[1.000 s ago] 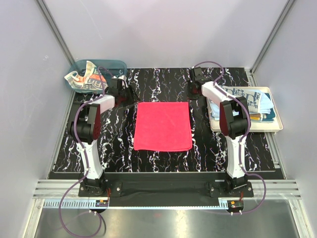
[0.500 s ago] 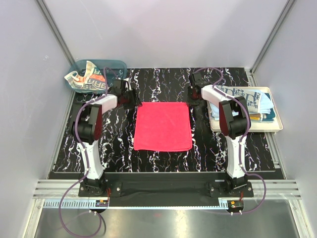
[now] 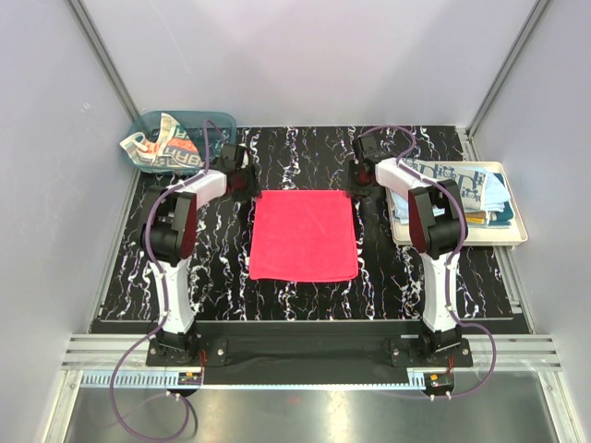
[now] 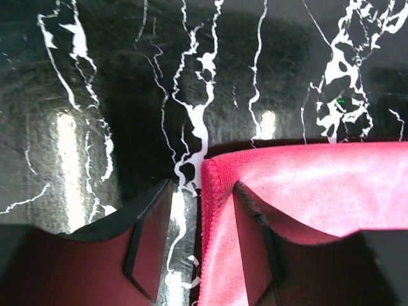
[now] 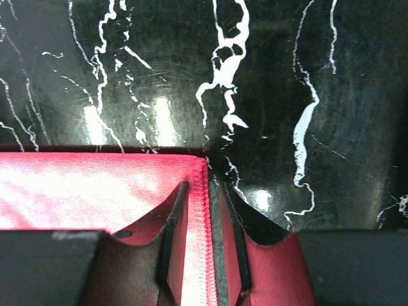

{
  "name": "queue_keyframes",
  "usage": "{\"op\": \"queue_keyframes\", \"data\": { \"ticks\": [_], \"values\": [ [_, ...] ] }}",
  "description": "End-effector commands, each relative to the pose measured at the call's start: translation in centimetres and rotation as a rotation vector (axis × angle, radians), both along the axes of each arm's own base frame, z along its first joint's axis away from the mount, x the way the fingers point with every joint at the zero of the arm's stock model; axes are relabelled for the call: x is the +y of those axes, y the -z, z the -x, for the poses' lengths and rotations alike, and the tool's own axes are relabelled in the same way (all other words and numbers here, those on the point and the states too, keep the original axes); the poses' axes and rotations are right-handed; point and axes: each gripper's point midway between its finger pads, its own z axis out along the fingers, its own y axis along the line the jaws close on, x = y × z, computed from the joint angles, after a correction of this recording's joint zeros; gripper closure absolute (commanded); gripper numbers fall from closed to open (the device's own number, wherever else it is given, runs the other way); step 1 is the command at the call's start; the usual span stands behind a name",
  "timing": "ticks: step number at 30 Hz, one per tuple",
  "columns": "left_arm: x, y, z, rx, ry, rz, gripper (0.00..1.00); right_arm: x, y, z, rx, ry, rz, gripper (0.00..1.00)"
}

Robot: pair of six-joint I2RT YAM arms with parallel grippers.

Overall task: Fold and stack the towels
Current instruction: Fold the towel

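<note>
A plain red-pink towel point(image 3: 305, 235) lies flat and spread out on the black marbled table point(image 3: 212, 268). My left gripper point(image 3: 242, 177) is at its far left corner, my right gripper point(image 3: 362, 175) at its far right corner. In the left wrist view the left gripper point(image 4: 201, 191) stands open, one finger on the towel point(image 4: 319, 178) and the other on bare table, the hem between them. In the right wrist view the right gripper point(image 5: 205, 188) is open only a little, straddling the hem of the towel point(image 5: 95, 185), which lies flat.
A translucent teal bin point(image 3: 189, 117) at the back left holds a crumpled lettered towel point(image 3: 159, 143). A cream tray point(image 3: 510, 236) at the right carries folded towels point(image 3: 457, 185), the printed white one on top. Grey walls close in the sides and back.
Both grippers have come down and inward onto the far corners of the red-pink towel. The left jaws have narrowed a little. The towel has not moved.
</note>
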Motion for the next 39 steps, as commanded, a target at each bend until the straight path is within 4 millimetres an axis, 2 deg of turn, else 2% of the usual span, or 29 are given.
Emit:
{"op": "queue_keyframes", "data": {
  "ticks": [1,5,13,20,23,26,32,33,36,39],
  "values": [
    [0.7,0.3,-0.8,-0.003,-0.027,-0.053,0.52,0.7,-2.9,-1.6,-0.074,0.004,-0.050,0.67],
    [0.2,0.3,-1.0,-0.010,-0.015,-0.048,0.54,0.7,-2.4,-1.5,-0.070,0.008,-0.051,0.67],
    [-1.0,0.6,-1.2,-0.015,-0.007,-0.022,0.54,0.9,-3.5,-2.1,-0.106,0.014,-0.069,0.66],
    [-1.1,1.3,-1.2,0.002,-0.015,-0.046,0.55,0.7,-2.0,-1.9,-0.065,0.011,-0.050,0.66],
    [-1.1,1.7,-1.1,0.009,-0.022,-0.052,0.61,1.1,-1.4,-1.6,-0.048,-0.005,-0.065,0.67],
    [-1.0,1.9,-1.0,0.011,-0.030,-0.050,0.74,1.2,-1.0,-1.4,-0.039,-0.014,-0.066,0.73],
    [-1.4,0.3,-1.9,-0.036,-0.032,-0.032,0.96,1.1,-1.4,-1.5,-0.049,-0.019,-0.060,0.89],
    [-1.4,-0.2,-2.3,-0.052,-0.033,-0.026,0.99,1.0,-1.7,-1.6,-0.056,-0.018,-0.058,0.94],
    [-1.8,-2.2,-3.7,-0.120,-0.028,-0.008,1.00,1.0,-2.6,-2.8,-0.092,-0.020,-0.051,0.99],
    [-1.8,-3.7,-5.2,-0.179,-0.030,-0.007,1.00,0.7,-3.8,-4.4,-0.144,-0.011,-0.032,1.00]
  ]
}}
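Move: Just ahead of each open hand, about 1 cm farther out and 1 cm lower, lies the pink-red towel's far corner on its own side, far left for the left hand and far right for the right. From the left hand, the towel's middle is roughly 13 cm back and 11 cm right, and the blue basket about 17 cm ahead and 18 cm left. The towel tray is some 23 cm right of the right hand and 3 cm back. Sliding low along the table, the left hand works about 1.5 cm forward and as much to the right, its fingers straddling the far-left corner, and closes fully to pinch it. The right hand eases about 1 cm left, shuts on the far-right corner, then starts forward and up, just over 1 cm each, keeping its pinch. ##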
